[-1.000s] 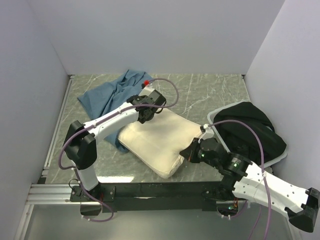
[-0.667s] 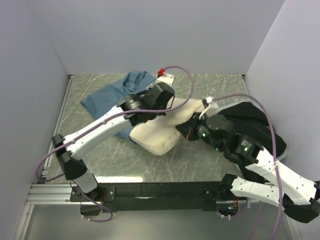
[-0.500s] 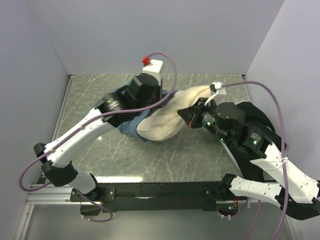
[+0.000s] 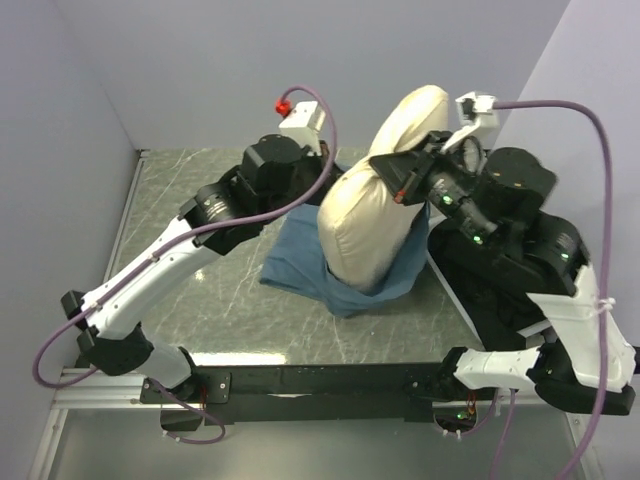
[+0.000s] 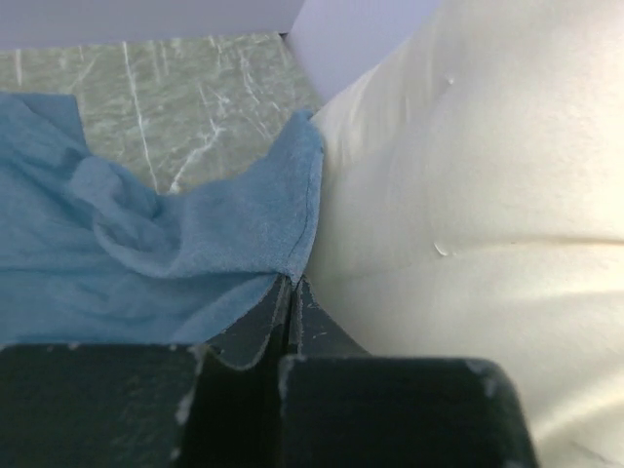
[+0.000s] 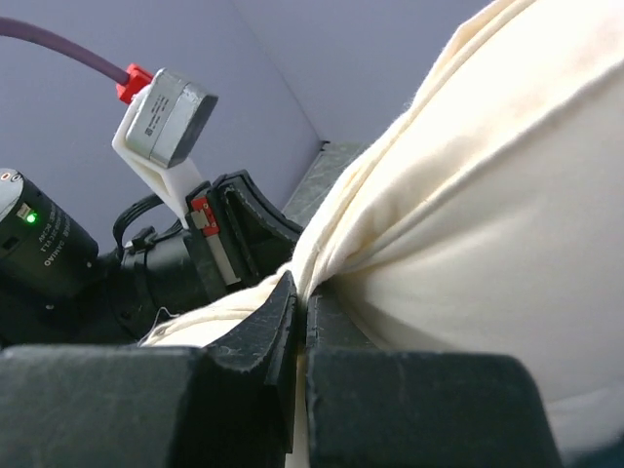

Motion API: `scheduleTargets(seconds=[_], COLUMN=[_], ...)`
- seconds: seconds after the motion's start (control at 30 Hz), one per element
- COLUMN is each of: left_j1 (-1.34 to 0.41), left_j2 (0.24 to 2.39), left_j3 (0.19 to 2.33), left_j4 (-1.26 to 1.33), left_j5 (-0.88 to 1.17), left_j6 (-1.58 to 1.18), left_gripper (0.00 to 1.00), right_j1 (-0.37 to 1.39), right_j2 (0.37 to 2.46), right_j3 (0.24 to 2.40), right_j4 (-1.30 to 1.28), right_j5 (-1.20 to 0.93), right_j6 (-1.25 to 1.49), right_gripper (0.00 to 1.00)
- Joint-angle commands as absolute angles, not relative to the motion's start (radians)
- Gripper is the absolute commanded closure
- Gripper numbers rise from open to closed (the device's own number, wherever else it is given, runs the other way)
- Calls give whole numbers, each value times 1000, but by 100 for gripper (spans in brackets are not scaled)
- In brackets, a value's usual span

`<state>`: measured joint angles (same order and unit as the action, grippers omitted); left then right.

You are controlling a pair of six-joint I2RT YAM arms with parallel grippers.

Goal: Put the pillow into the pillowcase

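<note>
The cream-white pillow (image 4: 375,200) stands on end above the table, its plain side showing and no bear face in view. My right gripper (image 4: 397,178) is shut on a pinch of the pillow's cloth (image 6: 487,195) near its upper side, fingertips (image 6: 288,292) closed on a fold. The dusty-blue pillowcase (image 4: 310,262) lies bunched under and around the pillow's lower end; I cannot tell whether the pillow is inside it. My left gripper (image 4: 328,188) is shut on the pillowcase's hemmed edge (image 5: 297,195), right against the pillow (image 5: 468,175).
A black fabric bundle (image 4: 500,290) fills a white bin at the right, below my right arm. The grey-green marbled table (image 4: 200,290) is boxed in by pale walls at the left, back and right. A black rail runs along the near edge.
Both arms have risen. The pillow went from lying flat to standing on end, lifted up and back. The pillowcase was dragged from the back left to under the pillow.
</note>
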<state>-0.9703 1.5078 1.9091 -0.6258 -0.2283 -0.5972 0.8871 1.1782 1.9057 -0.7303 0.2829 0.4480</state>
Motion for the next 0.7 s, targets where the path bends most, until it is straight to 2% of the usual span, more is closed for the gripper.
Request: scheduleTargets(seconds=[0.0,0.03,0.07,0.13,0.23,0.4,0.47,0.5,0.57,0.6,0.67], left_j1=[-810,-770,-706,-631,-562,-546,-546,-546,-546,-546,-546], left_j2=[1351,1324,1304,1252,1210,1161,1149,1135,1120,1105,1082], left_j3=[1704,1548,1478,1287,1102,973,960,959,940,931,893], left_j4=[-547,-481,-450,-363,-310,-224,-229,-245,-253,-256,-247], left_j5=[-106,-68,-17,29,87,124,121,114,95,91,86], left_j6=[-728,-745,-759,-788,-818,-790,-776,-772,-764,-764,-775], left_gripper=[99,99,99,99,99,99,99,99,99,99,99], right_j1=[881,882,881,885,923,968,974,979,980,982,980], right_j2=[1250,1247,1249,1267,1336,1422,1439,1443,1434,1424,1384], right_j3=[1771,1703,1578,1479,1349,1287,1327,1345,1380,1384,1381], right_j4=[-491,-457,-425,-356,-307,-270,-287,-317,-340,-357,-374], right_j5=[236,232,221,186,161,140,129,129,146,158,208], right_j6=[440,449,478,526,557,558,545,537,515,511,509], right_gripper=[100,100,100,100,100,100,87,66,50,37,29])
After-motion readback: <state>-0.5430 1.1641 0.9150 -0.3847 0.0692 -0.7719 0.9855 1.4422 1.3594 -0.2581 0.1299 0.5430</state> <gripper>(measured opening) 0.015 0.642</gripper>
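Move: Both hands are raised side by side, the left still pinching the blue pillowcase's rim, the right the gathered cream pillow. The pillow's bulk hangs about 7 cm back, 7 cm right and 10 cm below the left hand; from the right hand it is roughly 3 cm back, 2 cm left and 19 cm below. The pillowcase's hanging part is some 7 cm back, 3 cm right and 28 cm below the left hand. The black cloth lies about 30 cm right, 4 cm ahead and 48 cm below the right hand. Down and to the left, both hands swing together in one quick shake, dropping some 25 cm and shifting about 15 cm left, then rebounding up slightly. The left hand tips down nearly 30 degrees and keeps its pinch on the pillowcase rim; the right tips less and, near the bottom, opens well and lets go of the gathered pillow. ##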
